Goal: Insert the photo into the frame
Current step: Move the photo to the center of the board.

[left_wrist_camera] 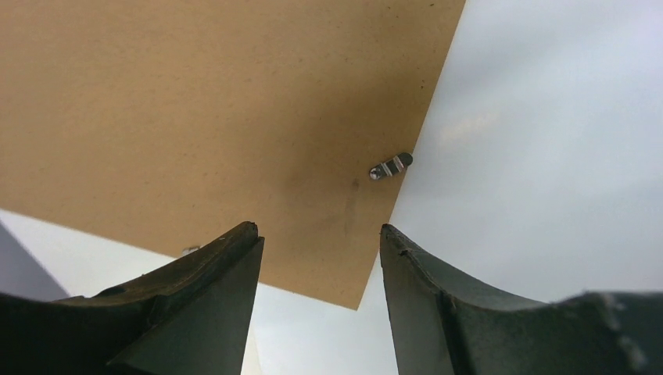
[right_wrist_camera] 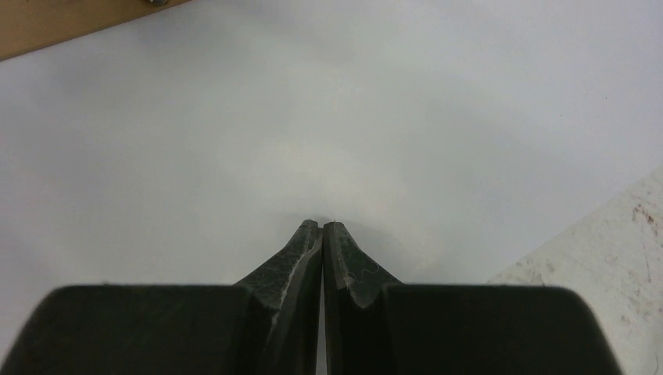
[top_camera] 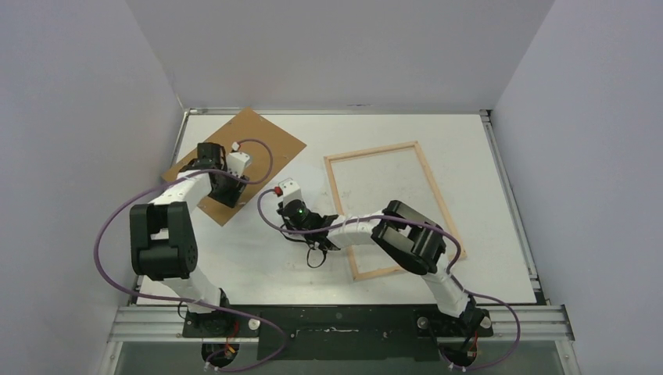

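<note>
The frame (top_camera: 374, 151), pale wood with thin bars, lies flat right of centre, and bare speckled table shows inside it. The photo (right_wrist_camera: 313, 117) lies white back up. It fills most of the right wrist view, and its edge meets the speckled table (right_wrist_camera: 610, 250) at the lower right. From above I cannot pick it out against the white table. My right gripper (right_wrist_camera: 322, 224) (top_camera: 291, 205) is shut and empty, its tips low over the sheet, left of the frame. My left gripper (left_wrist_camera: 319, 234) (top_camera: 225, 191) stands open above a corner of the brown panel, holding nothing.
The brown fibreboard backing panel (top_camera: 234, 148) (left_wrist_camera: 195, 117) lies at the back left, with a small metal clip (left_wrist_camera: 390, 166) on its edge. My right arm's elbow (top_camera: 410, 238) hangs over the frame's near-right part. Grey walls close in the left, back and right.
</note>
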Controlling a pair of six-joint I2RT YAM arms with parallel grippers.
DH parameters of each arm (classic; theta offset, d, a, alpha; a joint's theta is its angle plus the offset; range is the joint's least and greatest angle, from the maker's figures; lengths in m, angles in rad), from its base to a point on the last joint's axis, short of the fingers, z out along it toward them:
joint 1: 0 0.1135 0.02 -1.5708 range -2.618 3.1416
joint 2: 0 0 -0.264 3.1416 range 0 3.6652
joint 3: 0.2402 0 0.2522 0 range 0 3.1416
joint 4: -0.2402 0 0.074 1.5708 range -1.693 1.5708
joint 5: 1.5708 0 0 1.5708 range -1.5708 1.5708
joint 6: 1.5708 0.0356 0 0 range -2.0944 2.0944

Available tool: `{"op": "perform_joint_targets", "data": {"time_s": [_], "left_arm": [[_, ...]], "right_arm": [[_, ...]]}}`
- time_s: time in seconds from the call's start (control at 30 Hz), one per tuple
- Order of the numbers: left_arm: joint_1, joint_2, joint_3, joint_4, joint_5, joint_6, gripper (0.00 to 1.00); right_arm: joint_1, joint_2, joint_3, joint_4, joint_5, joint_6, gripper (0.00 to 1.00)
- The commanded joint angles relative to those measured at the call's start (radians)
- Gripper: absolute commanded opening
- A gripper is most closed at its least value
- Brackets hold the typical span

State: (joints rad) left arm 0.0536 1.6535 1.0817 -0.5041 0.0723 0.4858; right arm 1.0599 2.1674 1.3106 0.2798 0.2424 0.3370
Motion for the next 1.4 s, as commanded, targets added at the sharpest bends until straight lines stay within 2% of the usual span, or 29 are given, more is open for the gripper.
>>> {"op": "perform_joint_targets", "data": {"time_s": [0.0,0.23,0.37,0.53,0.93,1.13,1.3,1.37], "left_arm": [[-0.031,0.034,-0.036,0.045,0.000,0.071,0.55],[-0.046,0.037,-0.098,0.065,-0.010,0.113,0.55],[-0.106,0.001,-0.164,0.115,-0.046,0.147,0.55],[-0.111,-0.002,-0.197,0.167,-0.092,0.166,0.55],[-0.070,0.065,-0.073,0.199,-0.179,0.112,0.55],[-0.033,0.060,-0.010,0.143,-0.151,0.097,0.55],[-0.041,-0.057,0.036,-0.005,0.025,0.080,0.56],[-0.072,-0.085,0.039,-0.078,0.090,0.087,0.56]], "right_arm": [[0.045,-0.042,-0.142,-0.096,-0.026,0.040,0.05],[0.089,-0.131,-0.348,-0.073,-0.020,0.094,0.05],[0.105,-0.168,-0.403,-0.068,-0.014,0.107,0.05],[0.123,-0.196,-0.446,-0.079,-0.007,0.117,0.05],[0.166,-0.318,-0.601,-0.130,-0.001,0.158,0.05],[0.156,-0.356,-0.545,-0.178,-0.014,0.112,0.05],[-0.002,-0.400,-0.393,-0.188,-0.058,0.052,0.06],[-0.066,-0.385,-0.332,-0.173,-0.089,0.054,0.12]]}}
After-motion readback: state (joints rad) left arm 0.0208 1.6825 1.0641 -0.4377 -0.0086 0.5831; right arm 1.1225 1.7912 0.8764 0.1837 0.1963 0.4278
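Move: My right hand's shut fingertips rest on the photo, whose middle, mostly hidden under the board, lies about 11 cm ahead and 8 to the left. The board's middle is some 18 cm ahead and 12 left, the frame's left bar about 17 cm to the right, level with the hand. From my left hand, hovering near the board's closest corner, the board's middle is roughly 12 cm ahead, 5 right and 4 below; the photo's middle is about 7 ahead and 8 right. With my right fingertips still shut on the photo, I drag it back about 12 cm and 8 to the right, towards the frame's left bar, then swing forward some 3 cm. My half-open left hand dips back and down to the board, slides right, then forward and left, and starts rising again. ##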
